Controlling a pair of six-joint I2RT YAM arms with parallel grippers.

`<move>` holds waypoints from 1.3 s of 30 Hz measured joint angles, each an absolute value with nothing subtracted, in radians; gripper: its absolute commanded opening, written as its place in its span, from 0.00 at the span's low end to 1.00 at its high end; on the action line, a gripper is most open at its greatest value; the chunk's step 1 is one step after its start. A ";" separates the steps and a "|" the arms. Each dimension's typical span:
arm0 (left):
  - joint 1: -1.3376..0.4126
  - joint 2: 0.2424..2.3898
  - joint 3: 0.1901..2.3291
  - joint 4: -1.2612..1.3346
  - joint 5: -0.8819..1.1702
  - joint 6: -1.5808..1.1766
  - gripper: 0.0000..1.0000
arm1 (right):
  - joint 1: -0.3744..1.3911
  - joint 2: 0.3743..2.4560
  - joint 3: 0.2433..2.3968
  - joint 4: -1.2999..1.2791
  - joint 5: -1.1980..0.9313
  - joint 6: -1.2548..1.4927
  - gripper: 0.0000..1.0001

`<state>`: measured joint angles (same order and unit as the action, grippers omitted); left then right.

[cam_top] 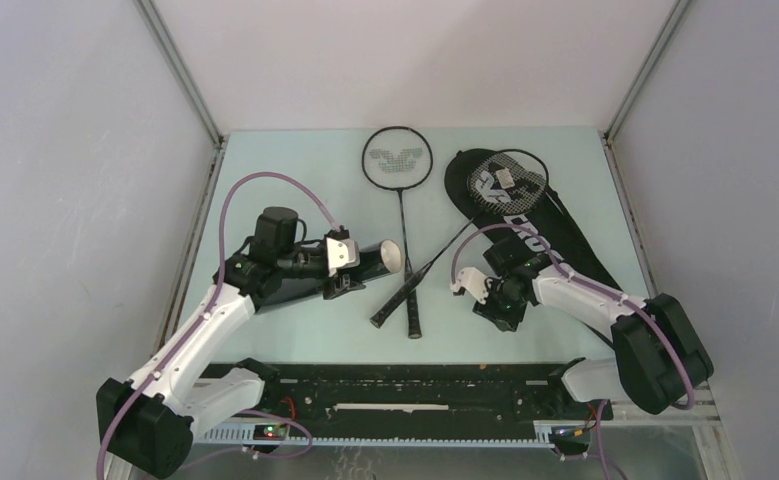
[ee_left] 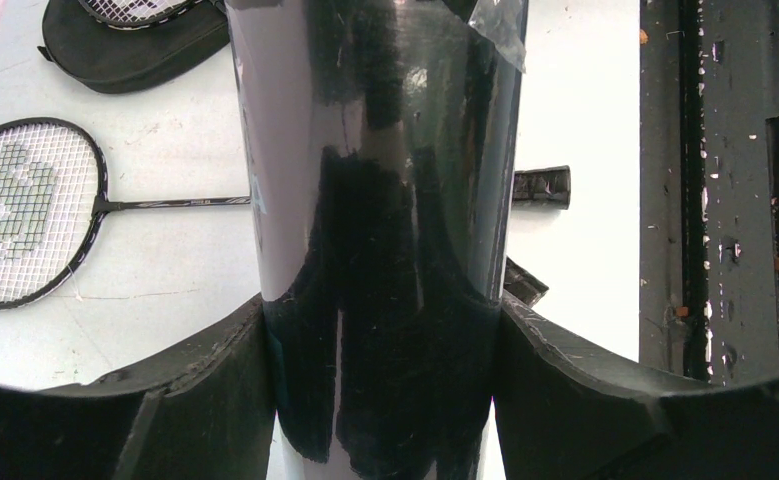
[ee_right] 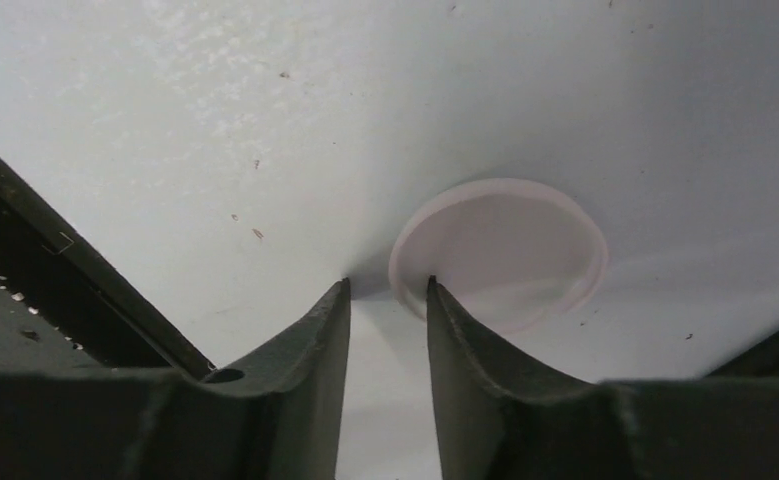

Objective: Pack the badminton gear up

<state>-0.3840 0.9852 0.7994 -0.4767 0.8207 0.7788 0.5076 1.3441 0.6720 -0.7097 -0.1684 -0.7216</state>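
My left gripper (cam_top: 340,270) (ee_left: 380,310) is shut on the long black tube (cam_top: 365,262) (ee_left: 385,200), which it holds off the table with the open end pointing right. One black racket (cam_top: 397,158) (ee_left: 25,210) lies flat on the table. The other racket (cam_top: 507,180) has its head on the black bag (cam_top: 555,225) (ee_left: 130,50), and the two handles cross near the front. My right gripper (cam_top: 493,312) (ee_right: 387,285) points down at the table, its jaws narrowly apart. The rim of a translucent white lid (ee_right: 500,250) sits between its tips, and the left tip stands clear of that rim.
A black rail (cam_top: 395,385) (ee_left: 725,200) runs along the near edge of the table, just behind both arms. White enclosure walls with metal posts close off the left, right and back sides. The racket handles (ee_left: 540,187) lie close to the right of the tube.
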 measured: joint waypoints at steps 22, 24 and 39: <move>-0.384 1.014 0.801 -0.478 0.866 0.771 0.21 | 0.562 1.112 0.981 -0.715 -0.477 -0.675 0.00; -0.384 1.035 0.808 -0.482 0.885 0.766 0.21 | 0.547 1.083 1.036 -0.676 -0.579 -0.634 0.00; -0.402 1.067 0.840 -0.431 0.958 0.673 0.20 | 0.559 1.208 1.153 -0.384 -1.098 -0.223 0.00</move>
<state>-0.4019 1.0668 0.8402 -0.4309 0.9581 0.6735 0.5591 1.2083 1.1534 -0.3840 -1.0981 -0.2234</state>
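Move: The lid lies flat on the table, its middle about 3 cm ahead of the right hand, 2 cm to its right and 1 cm lower, its near rim between the open fingers. The tube's mouth is some 27 cm left of the right hand, 3 cm ahead and 25 cm up; the racket grips lie 22 cm left and 4 cm ahead on the table. From the left hand, which still holds the tube, the lid is about 35 cm right, level fore-and-aft and 18 cm below. Right fingers pinch the lid's rim, lift about 30 cm and leftwards, tilting it to face the tube's mouth. ##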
